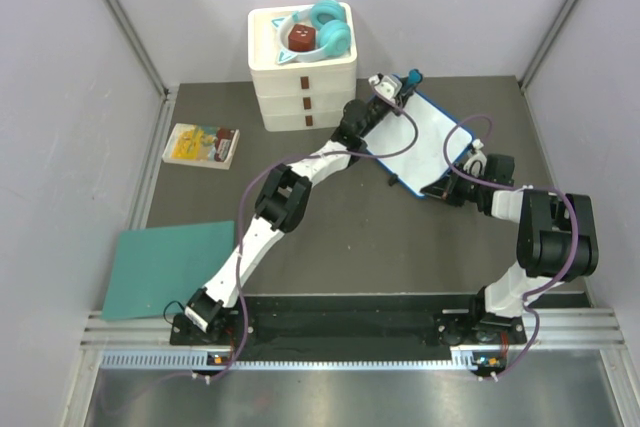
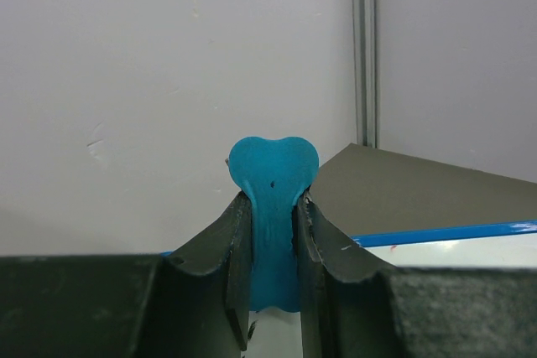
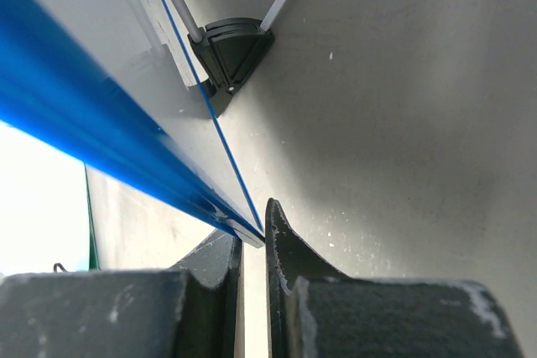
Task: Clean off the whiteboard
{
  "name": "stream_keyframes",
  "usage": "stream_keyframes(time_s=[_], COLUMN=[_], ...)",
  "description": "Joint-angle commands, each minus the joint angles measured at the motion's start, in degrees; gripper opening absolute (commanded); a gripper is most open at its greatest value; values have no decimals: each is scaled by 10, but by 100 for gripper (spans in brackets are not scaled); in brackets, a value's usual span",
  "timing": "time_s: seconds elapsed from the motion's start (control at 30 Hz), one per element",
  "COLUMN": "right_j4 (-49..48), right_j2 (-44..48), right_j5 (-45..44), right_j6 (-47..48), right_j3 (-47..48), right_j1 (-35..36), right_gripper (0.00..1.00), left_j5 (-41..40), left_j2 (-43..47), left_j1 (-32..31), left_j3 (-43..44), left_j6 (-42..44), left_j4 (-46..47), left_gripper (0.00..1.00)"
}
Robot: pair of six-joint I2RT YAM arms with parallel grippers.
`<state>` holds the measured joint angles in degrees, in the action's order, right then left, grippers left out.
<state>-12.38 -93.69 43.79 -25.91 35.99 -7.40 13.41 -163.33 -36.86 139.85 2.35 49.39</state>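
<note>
The whiteboard point(image 1: 425, 137), white with a blue rim, lies slanted on the dark mat right of centre. My left gripper point(image 1: 398, 89) is over its far corner, shut on a blue eraser point(image 1: 412, 77). In the left wrist view the blue eraser point(image 2: 273, 182) stands pinched between the two fingers, with the whiteboard's blue rim point(image 2: 445, 233) just beyond them. My right gripper point(image 1: 455, 185) is at the board's near right edge. In the right wrist view that gripper point(image 3: 254, 239) is shut on the whiteboard's blue rim point(image 3: 84, 136), and one black foot point(image 3: 231, 49) shows under the board.
A white drawer box point(image 1: 302, 82) stands at the back, with teal headphones point(image 1: 328, 29) and a dark red object point(image 1: 301, 39) on top. A yellow booklet point(image 1: 201, 144) lies at the left. A flat teal sheet point(image 1: 165, 267) rests at the near left. Grey walls enclose the mat.
</note>
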Motion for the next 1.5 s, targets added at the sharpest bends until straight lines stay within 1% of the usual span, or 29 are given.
stream_keyframes(time_s=[0.0, 0.03, 0.17, 0.23, 0.27, 0.33, 0.37, 0.4, 0.43, 0.5, 0.53, 0.63, 0.73, 0.83, 0.9, 1.0, 1.03, 1.2, 1.23, 1.33, 1.47], right_j4=[140, 140, 140, 138, 138, 134, 133, 132, 131, 128, 128, 128, 127, 132, 137, 141, 144, 145, 145, 146, 146], right_j2=[-5, -4, -1, 1, 2, 1, 2, 2, 3, 5, 5, 5, 9, 11, 11, 13, 13, 11, 10, 7, 10], right_j5=[24, 23, 19, 18, 18, 19, 19, 20, 21, 19, 19, 19, 19, 18, 18, 16, 16, 15, 16, 16, 16], right_j6=[43, 43, 41, 40, 39, 39, 38, 37, 38, 36, 35, 35, 36, 38, 39, 43, 44, 44, 44, 45, 44], right_j3=[-34, -35, -36, -36, -36, -37, -38, -38, -39, -40, -40, -38, -39, -37, -37, -36, -35, -34, -33, -32, -33], right_j1=[34, 34, 34, 34, 34, 34, 34, 34, 34, 34, 34, 34, 34, 34, 34, 34, 34, 34, 34, 34, 33], right_gripper=[0, 0, 0, 0, 0, 0, 0, 0, 0, 0, 0, 0, 0, 0, 0, 0, 0, 0, 0, 0, 0], left_j5=[-2, 3, 14, 21, 22, 23, 27, 29, 29, 25, 20, 7, -8, -8, -6, -1, 2, 14, 14, 20, 33], left_j2=[1, 5, 42, 55, 72, 100, 112, 123, 148, 173, 195, 233, 259, 271, 269, 247, 232, 174, 154, 123, 106], left_j1=[12, 14, 18, 18, 18, 18, 18, 19, 19, 20, 21, 24, 28, 36, 44, 50, 51, 51, 51, 50, 49], left_j3=[16, 9, -74, -101, -134, -164, -191, -207, -250, -294, -330, -395, -439, -456, -460, -433, -409, -333, -304, -247, -214], left_j6=[7, 7, 12, 16, 17, 19, 21, 35, 42, 56, 57, 57, 59, 55, 45, 22, 18, -23, -46, -72, -89], left_j4=[4, 7, 28, 33, 30, 13, -17, -25, -27, -26, -28, -28, -30, -35, -18, 5, 10, 103, 112, 126, 155], left_gripper=[5, 5, 4, 4, 4, 3, 3, 3, 2, 2, 2, 0, 0, 0, 0, 0, 0, 0, 0, 0, 0])
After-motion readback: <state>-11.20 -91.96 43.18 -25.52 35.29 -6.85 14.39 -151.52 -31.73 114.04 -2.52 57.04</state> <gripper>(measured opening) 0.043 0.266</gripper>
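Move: The whiteboard's middle lies about 14 cm back, 2 to the right and 8 below the left hand, which already grips the eraser; the white drawers stand some 24 cm to that hand's left and 1 farther out, about 8 lower. From the right hand, already at the board's lower edge, the board's middle is roughly 14 cm ahead, 8 left and 7 higher. Left hand sweeps the eraser about 9 cm down and left along the whiteboard, then 5 up and forward. ##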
